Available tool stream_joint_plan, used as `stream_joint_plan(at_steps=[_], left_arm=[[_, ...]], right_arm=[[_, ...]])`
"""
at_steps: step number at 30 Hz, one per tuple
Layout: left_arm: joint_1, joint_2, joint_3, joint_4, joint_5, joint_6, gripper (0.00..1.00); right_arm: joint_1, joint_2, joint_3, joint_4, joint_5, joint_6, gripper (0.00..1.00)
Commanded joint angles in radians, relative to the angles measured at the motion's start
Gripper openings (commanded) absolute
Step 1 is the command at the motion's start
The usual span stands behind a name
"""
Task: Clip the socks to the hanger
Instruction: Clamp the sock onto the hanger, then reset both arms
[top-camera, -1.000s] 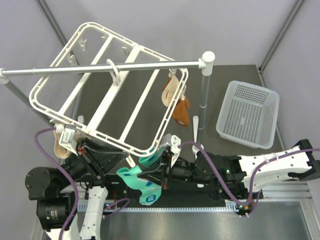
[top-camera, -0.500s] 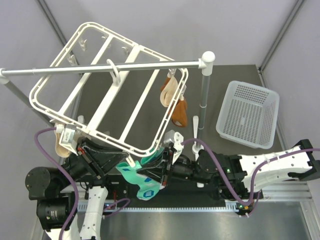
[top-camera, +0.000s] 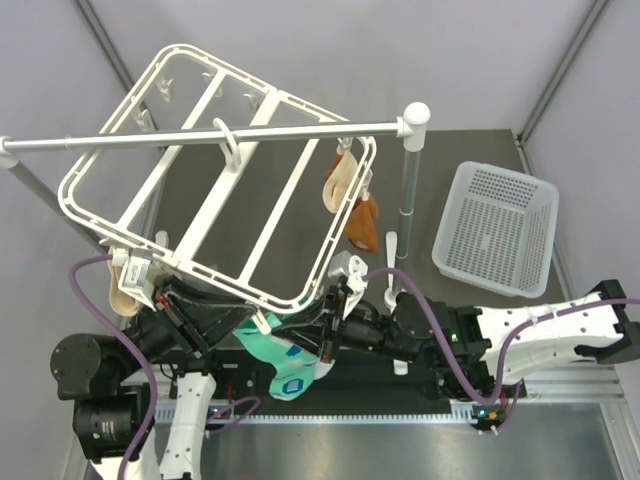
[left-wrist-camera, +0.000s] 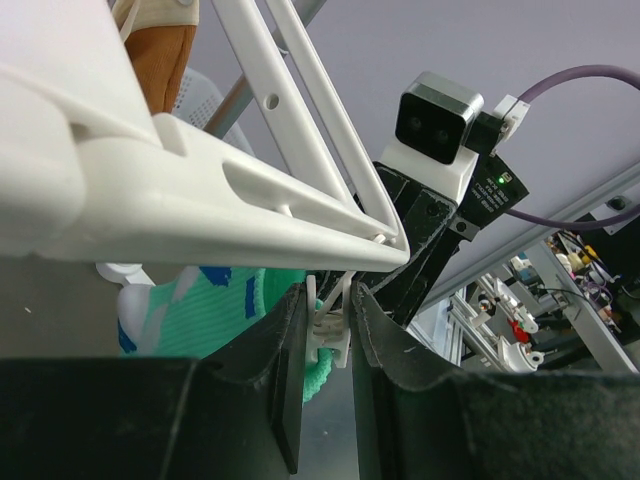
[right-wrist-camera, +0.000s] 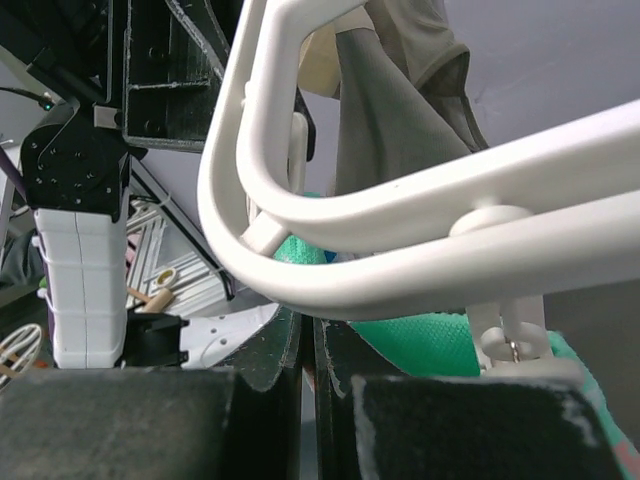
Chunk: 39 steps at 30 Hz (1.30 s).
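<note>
The white hanger (top-camera: 200, 267) hangs tilted from the rail. My left gripper (top-camera: 248, 300) is under its near edge, shut on a small white clip (left-wrist-camera: 330, 335) that dangles from the frame (left-wrist-camera: 200, 200); the clip sits squeezed between the two black fingers of the left gripper (left-wrist-camera: 330, 300). A teal sock (top-camera: 288, 372) with blue and white patches hangs from my right gripper (top-camera: 322, 335), which is shut on its upper edge just right of the clip. In the left wrist view the sock (left-wrist-camera: 190, 310) shows beside and below the clip. In the right wrist view the right gripper (right-wrist-camera: 308, 330) is pressed shut under the hanger (right-wrist-camera: 400, 240), with the sock (right-wrist-camera: 420, 340) to its right.
A grey rail (top-camera: 200, 137) on a grey post (top-camera: 410, 170) carries the hanger. An orange sock (top-camera: 362, 225) and a beige sock (top-camera: 342, 180) hang clipped at the hanger's right side, another beige one (top-camera: 122, 290) at its left corner. A white perforated basket (top-camera: 497, 228) stands at the right.
My right gripper has moved toward the rail with the teal sock, bringing its top close to the clip. The left gripper has stayed on the clip.
</note>
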Motion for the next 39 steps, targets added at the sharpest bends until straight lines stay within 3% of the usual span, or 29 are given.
stream_joint_plan(at_steps=[1,10,14,15,22,25,29,30,33,39], left_arm=[[0.009,0.002,0.015,-0.002,0.011,-0.004,0.00],[0.011,0.002,0.013,-0.002,0.014,0.005,0.04],[0.011,0.001,0.016,-0.008,0.013,0.010,0.25],[0.011,0.001,0.019,-0.008,0.008,0.014,0.37],[0.011,0.002,0.042,-0.046,-0.006,0.044,0.74],[0.009,0.002,0.058,-0.074,-0.016,0.070,0.81],[0.009,0.010,0.139,-0.219,-0.062,0.184,0.82],[0.008,0.013,0.160,-0.303,-0.078,0.255,0.82],[0.011,0.015,0.248,-0.440,-0.163,0.407,0.81],[0.008,-0.014,0.360,-0.644,-0.397,0.547,0.79]], right_arm=[[-0.020,0.002,0.065,0.089,0.000,-0.014,0.00],[-0.023,0.001,0.062,0.089,-0.017,0.000,0.00],[-0.022,-0.004,0.061,0.089,-0.021,0.002,0.00],[-0.023,-0.005,0.061,0.089,-0.023,0.002,0.00],[-0.031,-0.002,0.053,0.089,-0.010,0.002,0.05],[-0.036,0.002,0.051,0.085,-0.001,-0.004,0.09],[-0.037,0.010,0.059,0.030,0.046,-0.015,0.34],[-0.037,0.010,0.061,0.017,0.057,-0.023,0.47],[-0.037,-0.004,0.067,-0.067,0.065,-0.038,0.71],[-0.037,-0.085,0.082,-0.306,0.095,-0.060,0.98]])
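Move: The clip under the hanger's near corner is already squeezed in the left fingertips, about 1 cm to that hand's right. From the right hand, which holds the edge of the teal sock's cuff, that clip is some 3 cm to the left and 1 cm ahead and above. The other clip, already gripping the sock, stands some 5 cm ahead of the right hand, level sideways and 1 cm higher; the sock's body hangs roughly 7 cm below, 1 cm left and 1 cm back. The teal sock's cuff is first lifted about 1 cm at the near clip by the right fingers, then held there while the left fingers open and release the clip's handles. The right fingers open wide after that, freeing the cuff, and ease forward and down some 2–3 cm as the left hand draws back and left about 4 cm, its wrist turning counter-clockwise and rolling left side up. ##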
